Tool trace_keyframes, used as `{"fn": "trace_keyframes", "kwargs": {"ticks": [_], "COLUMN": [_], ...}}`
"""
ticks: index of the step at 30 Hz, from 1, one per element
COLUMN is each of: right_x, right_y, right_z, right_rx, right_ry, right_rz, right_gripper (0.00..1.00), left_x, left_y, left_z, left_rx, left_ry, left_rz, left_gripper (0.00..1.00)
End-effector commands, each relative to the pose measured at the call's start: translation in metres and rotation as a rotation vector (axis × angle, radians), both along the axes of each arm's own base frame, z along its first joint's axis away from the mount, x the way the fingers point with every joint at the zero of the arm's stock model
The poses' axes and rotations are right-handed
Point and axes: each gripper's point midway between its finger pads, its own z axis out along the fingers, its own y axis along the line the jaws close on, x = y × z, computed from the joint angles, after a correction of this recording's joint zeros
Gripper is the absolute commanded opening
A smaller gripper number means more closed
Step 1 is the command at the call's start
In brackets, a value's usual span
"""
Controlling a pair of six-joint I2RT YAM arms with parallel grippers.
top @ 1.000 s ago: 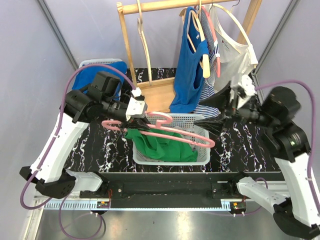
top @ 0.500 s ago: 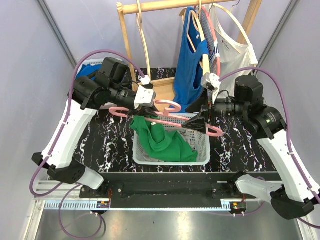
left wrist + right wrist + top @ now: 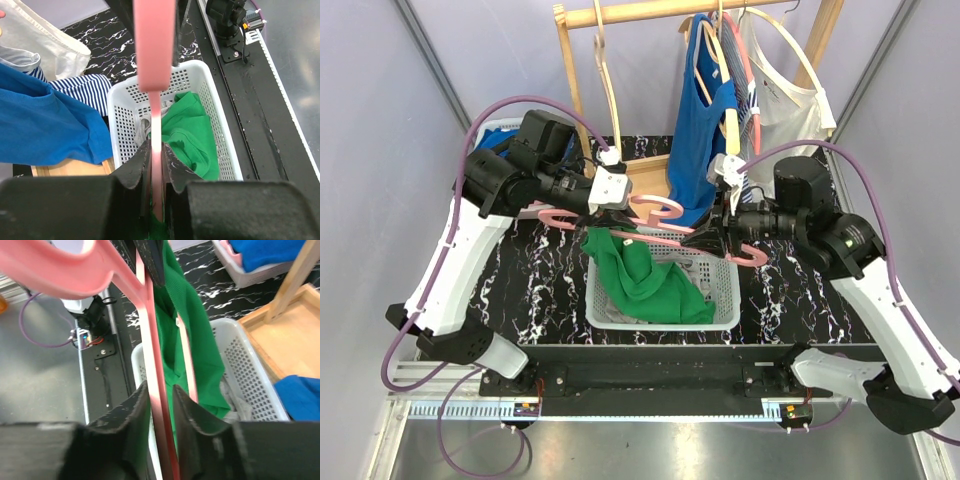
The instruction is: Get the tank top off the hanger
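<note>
A green tank top (image 3: pixel 638 280) hangs from the left end of a pink hanger (image 3: pixel 665 211) and drapes into the white basket (image 3: pixel 660 322). My left gripper (image 3: pixel 608 222) is shut on the hanger's left part, just above the cloth. In the left wrist view my left gripper (image 3: pixel 157 165) pinches the pink bar (image 3: pixel 156 50), with the green top (image 3: pixel 192 142) below. My right gripper (image 3: pixel 708 238) is on the hanger's right arm. In the right wrist view my right gripper (image 3: pixel 161 405) closes around the pink bar (image 3: pixel 150 340), beside the green cloth (image 3: pixel 192 350).
A wooden rack behind the basket holds a blue tank top (image 3: pixel 700 150), a white tank top (image 3: pixel 785 90), a striped garment and bare wooden hangers (image 3: pixel 605 70). A bin of blue clothes (image 3: pixel 500 135) stands at the back left. The basket holds other clothes.
My right gripper has swung in from the right with jaws wide, moved left along the hanger's right arm and narrowed on it. The left arm lifted the hanger a little.
</note>
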Motion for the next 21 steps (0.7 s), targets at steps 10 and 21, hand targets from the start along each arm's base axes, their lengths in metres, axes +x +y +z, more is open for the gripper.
{"fn": "trace_keyframes", "kwargs": {"ticks": [10, 21], "right_x": [-0.011, -0.034], "right_y": [-0.022, -0.041], "right_z": [0.038, 0.055], "right_rx": [0.083, 0.097], "right_ry": [-0.127, -0.147], "right_rz": [-0.105, -0.122], "right_gripper": [0.00, 0.00], "left_x": [-0.009, 0.000], "left_y": [0.007, 0.008], "left_z": [0.006, 0.011], "left_rx": [-0.027, -0.054], "left_ry": [-0.032, -0.076], "left_rz": [0.028, 0.087], "left_gripper": [0.41, 0.75]}}
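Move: The pink hanger crosses both hands: its middle is some 6 cm left of and 1 cm beyond the right hand, and about 6 cm right of and level front-to-back with the left hand, roughly at finger height. The green tank top trails from its left part, its middle around 7 cm left, 1 cm back and 18 cm below the right hand. The basket's middle lies about 5 cm left, 3 cm ahead and 33 cm below that same hand. Rising a little at first, the right hand shuts its half-closed fingers on the right part of the pink hanger, then draws it to the right and back towards the robot, about 5 cm in all with some 2.5 cm of lift and a slight clockwise turn. The left hand stays in place and spreads its fingers wide, giving up its pinch on the hanger's left part. ##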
